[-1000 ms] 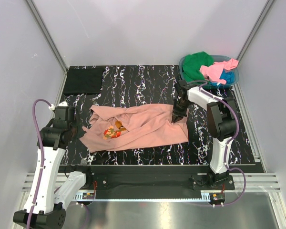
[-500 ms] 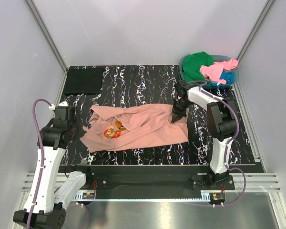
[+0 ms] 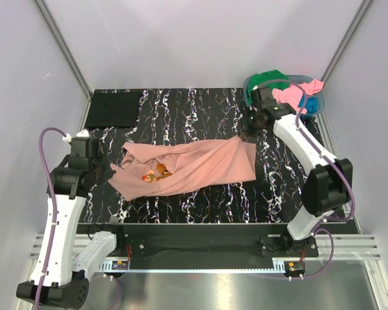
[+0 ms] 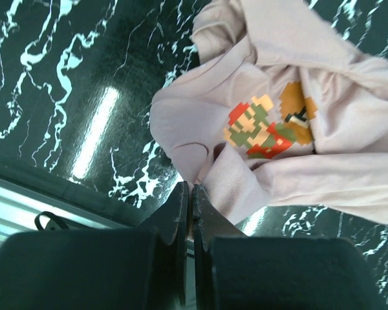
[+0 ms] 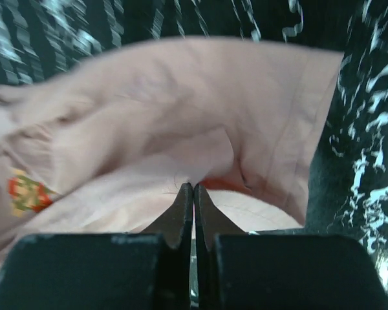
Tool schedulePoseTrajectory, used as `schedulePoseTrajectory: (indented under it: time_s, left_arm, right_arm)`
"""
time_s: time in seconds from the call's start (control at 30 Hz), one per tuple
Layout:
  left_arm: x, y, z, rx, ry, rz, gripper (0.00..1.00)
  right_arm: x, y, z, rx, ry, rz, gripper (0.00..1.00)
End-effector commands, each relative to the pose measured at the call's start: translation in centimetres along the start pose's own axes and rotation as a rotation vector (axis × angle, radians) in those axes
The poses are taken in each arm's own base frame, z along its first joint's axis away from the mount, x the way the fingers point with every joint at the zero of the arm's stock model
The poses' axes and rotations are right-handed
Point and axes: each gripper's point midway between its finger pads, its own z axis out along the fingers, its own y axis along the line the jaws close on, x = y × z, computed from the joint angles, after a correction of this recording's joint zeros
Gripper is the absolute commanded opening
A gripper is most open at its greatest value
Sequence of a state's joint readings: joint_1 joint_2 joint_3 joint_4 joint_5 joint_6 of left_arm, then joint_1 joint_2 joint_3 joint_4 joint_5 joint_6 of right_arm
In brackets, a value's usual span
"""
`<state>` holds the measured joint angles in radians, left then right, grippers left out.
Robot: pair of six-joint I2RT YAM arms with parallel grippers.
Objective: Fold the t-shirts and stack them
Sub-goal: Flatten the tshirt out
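The large salmon-pink t-shirt (image 3: 194, 165) lies crumpled across the middle of the black marble table, its small pixel print (image 4: 268, 126) facing up. My left gripper (image 3: 110, 170) is shut on the shirt's left edge (image 4: 213, 187), raised above the table. My right gripper (image 3: 247, 134) is shut on a fold at the shirt's far right corner (image 5: 200, 161), which it holds pulled up off the table. A black t-shirt (image 3: 113, 108) lies flat at the back left. Green (image 3: 273, 75), bright pink (image 3: 291, 94) and blue (image 3: 310, 103) t-shirts sit heaped in the basket.
The teal plastic basket (image 3: 300, 78) stands at the back right corner, just behind my right wrist. White walls close in the table on three sides. Bare marble (image 3: 181, 110) shows behind the pink shirt and along the front edge (image 3: 200, 206).
My right gripper has shut on the shirt's right corner and pulled it back and up toward the basket. The shirt now stretches between both grippers. The left arm barely moved.
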<state>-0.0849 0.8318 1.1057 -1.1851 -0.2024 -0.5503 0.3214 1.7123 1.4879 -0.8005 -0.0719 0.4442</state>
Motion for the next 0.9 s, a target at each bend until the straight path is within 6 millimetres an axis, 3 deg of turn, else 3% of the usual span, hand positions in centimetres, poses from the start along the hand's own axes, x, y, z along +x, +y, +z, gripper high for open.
schedulePoseTrajectory:
  time_s: [0.0, 0.1, 0.13, 0.17, 0.2, 0.27, 0.3, 0.33, 0.37, 0.43, 0.47, 0.6, 0.67, 0.7, 0.87]
  left_arm:
    - [-3.7, -1.8, -1.9, 0.073, -0.112, -0.027, 0.00]
    - [-5.3, -2.8, -2.4, 0.091, -0.132, -0.028, 0.00]
    - [-6.7, -3.3, -3.5, 0.110, -0.171, -0.037, 0.00]
    - [-7.3, -3.4, -3.9, 0.110, -0.182, -0.040, 0.00]
    - [-8.0, -3.8, -3.9, 0.108, -0.182, -0.037, 0.00]
    - [-10.3, -4.5, -5.7, 0.131, -0.243, -0.044, 0.00]
    - [-11.3, -4.7, -6.5, 0.136, -0.268, -0.051, 0.00]
    - [-12.1, -5.0, -6.5, 0.128, -0.273, -0.050, 0.00]
    - [-13.8, -5.3, -8.3, 0.148, -0.332, -0.064, 0.00]
    - [-15.4, -5.7, -9.1, 0.150, -0.362, -0.068, 0.00]
    - [-17.0, -5.9, -11.0, 0.171, -0.421, -0.085, 0.00]
    - [-20.2, -6.8, -15.3, 0.241, -0.540, -0.112, 0.00]
    - [-20.9, -7.0, -16.7, 0.266, -0.567, -0.124, 0.00]
    - [-21.5, -7.0, -18.9, 0.301, -0.616, -0.143, 0.00]
    - [-22.0, -7.0, -25.3, 0.455, -0.752, -0.224, 0.00]
  right_arm:
    - [-7.5, 2.7, -5.9, -0.090, -0.316, -0.002, 0.00]
    - [-11.8, 2.9, -10.1, -0.107, -0.454, 0.022, 0.00]
    - [-12.8, 2.8, -11.3, -0.110, -0.481, 0.037, 0.00]
    - [-15.1, 2.8, -13.9, -0.123, -0.552, 0.053, 0.00]
    - [-15.9, 2.7, -15.2, -0.126, -0.580, 0.057, 0.00]
    - [-17.8, 2.2, -17.9, -0.134, -0.647, 0.082, 0.00]
    - [-19.3, 1.6, -20.4, -0.139, -0.707, 0.098, 0.00]
    - [-19.9, 1.4, -21.7, -0.142, -0.733, 0.106, 0.00]
    - [-20.8, 1.7, -23.8, -0.161, -0.780, 0.104, 0.00]
    - [-21.3, 1.3, -25.6, -0.160, -0.815, 0.098, 0.00]
    - [-21.2, 1.7, -27.2, -0.177, -0.845, 0.088, 0.00]
    - [-20.3, 3.6, -30.5, -0.294, -0.893, 0.080, 0.00]
    - [-19.1, 4.5, -32.5, -0.367, -0.911, 0.087, 0.00]
    - [-19.0, 4.9, -33.8, -0.399, -0.940, 0.087, 0.00]
    - [-16.2, 6.5, -40.3, -0.533, -1.028, 0.071, 0.00]
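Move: Both hands already pinch the pink t-shirt. From the left hand its middle is about 11 cm ahead, 20 cm to the right and 18 cm below, with the coloured print around 9 cm ahead and 11 cm right; the black pad lies roughly 37 cm ahead and 9 cm left. From the right hand the t-shirt's middle is some 8 cm back, 21 cm left and 12 cm below, the laundry basket around 20 cm ahead and 20 cm right. Upward fast, both arms hoist the pinched t-shirt, the left by about 30 cm, the right by rather more. Each first arcs forward about 8 cm and then draws back, while the right also swings out to its right, widening the span. Both wrists tip their fingers up 40 to 50 degrees, fingers staying shut on the cloth. ##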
